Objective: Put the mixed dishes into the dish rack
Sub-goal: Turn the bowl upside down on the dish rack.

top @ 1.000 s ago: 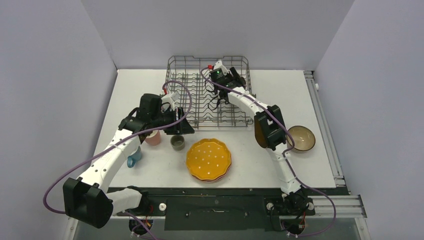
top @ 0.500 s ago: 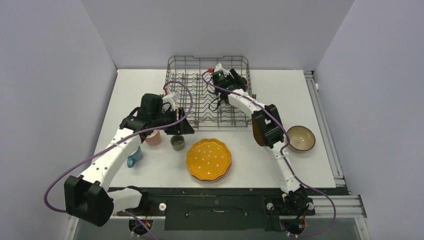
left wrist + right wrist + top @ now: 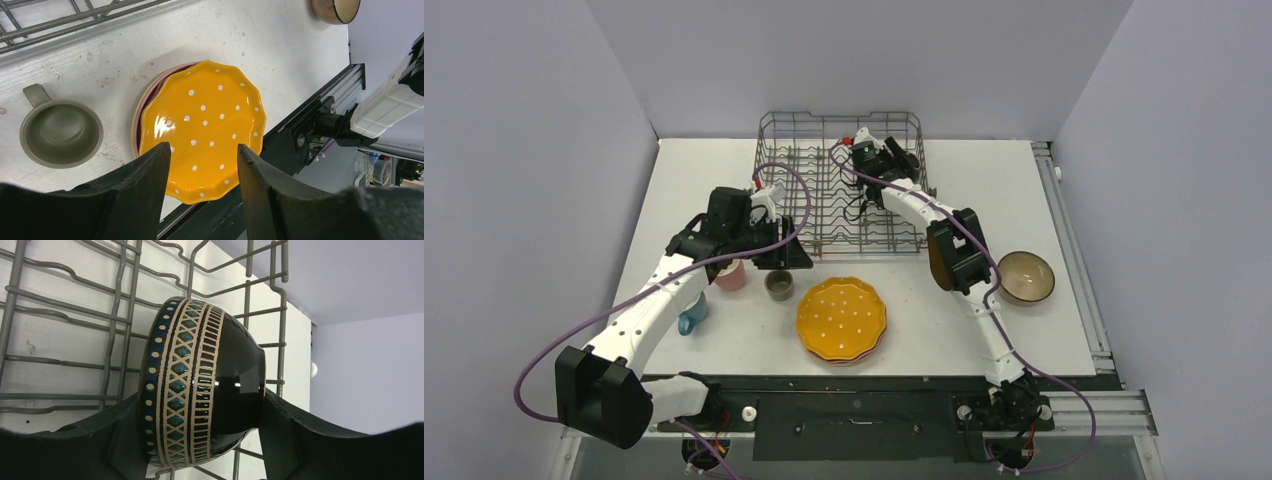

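Observation:
The grey wire dish rack (image 3: pixel 804 190) stands at the back of the table. My right gripper (image 3: pixel 887 160) is over its far right part, shut on the dark brown patterned bowl (image 3: pixel 200 385), which it holds on its side among the tines (image 3: pixel 120 315). My left gripper (image 3: pixel 780 256) is open and empty above the table, just in front of the rack. Below it lie the scalloped orange-yellow dotted plate (image 3: pixel 202 125) on pink plates (image 3: pixel 145 95) and the grey-green cup (image 3: pixel 61 132). In the top view the plate (image 3: pixel 841 318) and cup (image 3: pixel 778 285) are at front centre.
A pink cup (image 3: pixel 731 276) and a small blue cup (image 3: pixel 690 320) stand left of the grey-green cup, partly under my left arm. A terracotta bowl (image 3: pixel 1026 277) sits at the right, beside my right arm. The table's front edge and black rail (image 3: pixel 320 120) lie just past the plates.
My right gripper has shifted slightly to the right over the rack with the bowl. The left arm has barely moved.

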Controlling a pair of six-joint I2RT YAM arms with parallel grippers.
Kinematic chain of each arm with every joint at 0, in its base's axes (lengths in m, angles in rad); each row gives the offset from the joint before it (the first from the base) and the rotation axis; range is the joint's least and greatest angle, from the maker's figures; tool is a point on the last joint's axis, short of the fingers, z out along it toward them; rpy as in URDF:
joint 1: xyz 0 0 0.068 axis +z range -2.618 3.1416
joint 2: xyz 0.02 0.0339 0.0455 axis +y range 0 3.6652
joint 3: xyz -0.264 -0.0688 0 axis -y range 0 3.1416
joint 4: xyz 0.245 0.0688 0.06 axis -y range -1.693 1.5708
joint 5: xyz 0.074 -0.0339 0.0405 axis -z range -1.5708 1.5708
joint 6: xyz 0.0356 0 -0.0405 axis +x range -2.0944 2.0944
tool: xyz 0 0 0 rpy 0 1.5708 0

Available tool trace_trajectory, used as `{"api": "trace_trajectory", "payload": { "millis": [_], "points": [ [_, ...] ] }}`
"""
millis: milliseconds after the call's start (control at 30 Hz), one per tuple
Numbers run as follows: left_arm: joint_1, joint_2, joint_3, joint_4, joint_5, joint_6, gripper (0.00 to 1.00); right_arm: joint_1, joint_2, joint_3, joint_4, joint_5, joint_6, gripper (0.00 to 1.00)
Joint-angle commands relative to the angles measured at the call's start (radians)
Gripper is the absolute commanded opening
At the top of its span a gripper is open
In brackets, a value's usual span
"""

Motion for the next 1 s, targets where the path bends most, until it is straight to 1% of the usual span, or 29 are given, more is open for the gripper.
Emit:
{"api": "trace_trajectory", "payload": {
  "millis": [0, 67, 233, 567, 700, 967],
  "points": [
    [0.005, 0.009, 0.049, 0.011, -0.007, 0.023, 0.48, -0.006, 0.019, 0.061, 0.069, 0.035, -0.016, 0.35],
    [0.005, 0.008, 0.048, 0.011, -0.007, 0.023, 0.48, -0.003, 0.022, 0.061, 0.07, 0.037, -0.013, 0.44],
    [0.005, 0.007, 0.047, 0.007, -0.01, 0.024, 0.48, 0.002, 0.023, 0.06, 0.072, 0.039, -0.013, 0.59],
    [0.004, 0.006, 0.047, 0.0, -0.012, 0.025, 0.49, 0.013, -0.002, 0.042, 0.056, 0.02, 0.002, 0.78],
    [0.004, 0.004, 0.049, -0.001, -0.011, 0.024, 0.49, 0.016, -0.013, 0.04, 0.042, 0.016, 0.007, 0.83],
    [0.004, -0.003, 0.056, -0.009, -0.011, 0.026, 0.49, 0.023, -0.049, 0.012, -0.001, -0.006, 0.011, 0.85]
  ]
}}
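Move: The right hand holds the bowl base-up between its fingers, the bowl's middle about 3 cm ahead, 1 cm to the right and 1 cm below. The rack's far right corner is roughly 10 cm ahead and 6 cm right, about level in height; the rack's middle lies some 10 cm back, 18 cm left and 4 cm lower. From the idle left hand, the bowl is about 37 cm ahead, 28 cm right and 12 cm below. Down by about 1 cm and barely forward, the right hand lowers the still-pinched bowl onto the wires in the rack's far right part. Then its fingers open by roughly a third of their earlier gap and let go, the upper finger coming clear of the bowl's base, while the hand eases about 1 cm left with its wrist steady. ##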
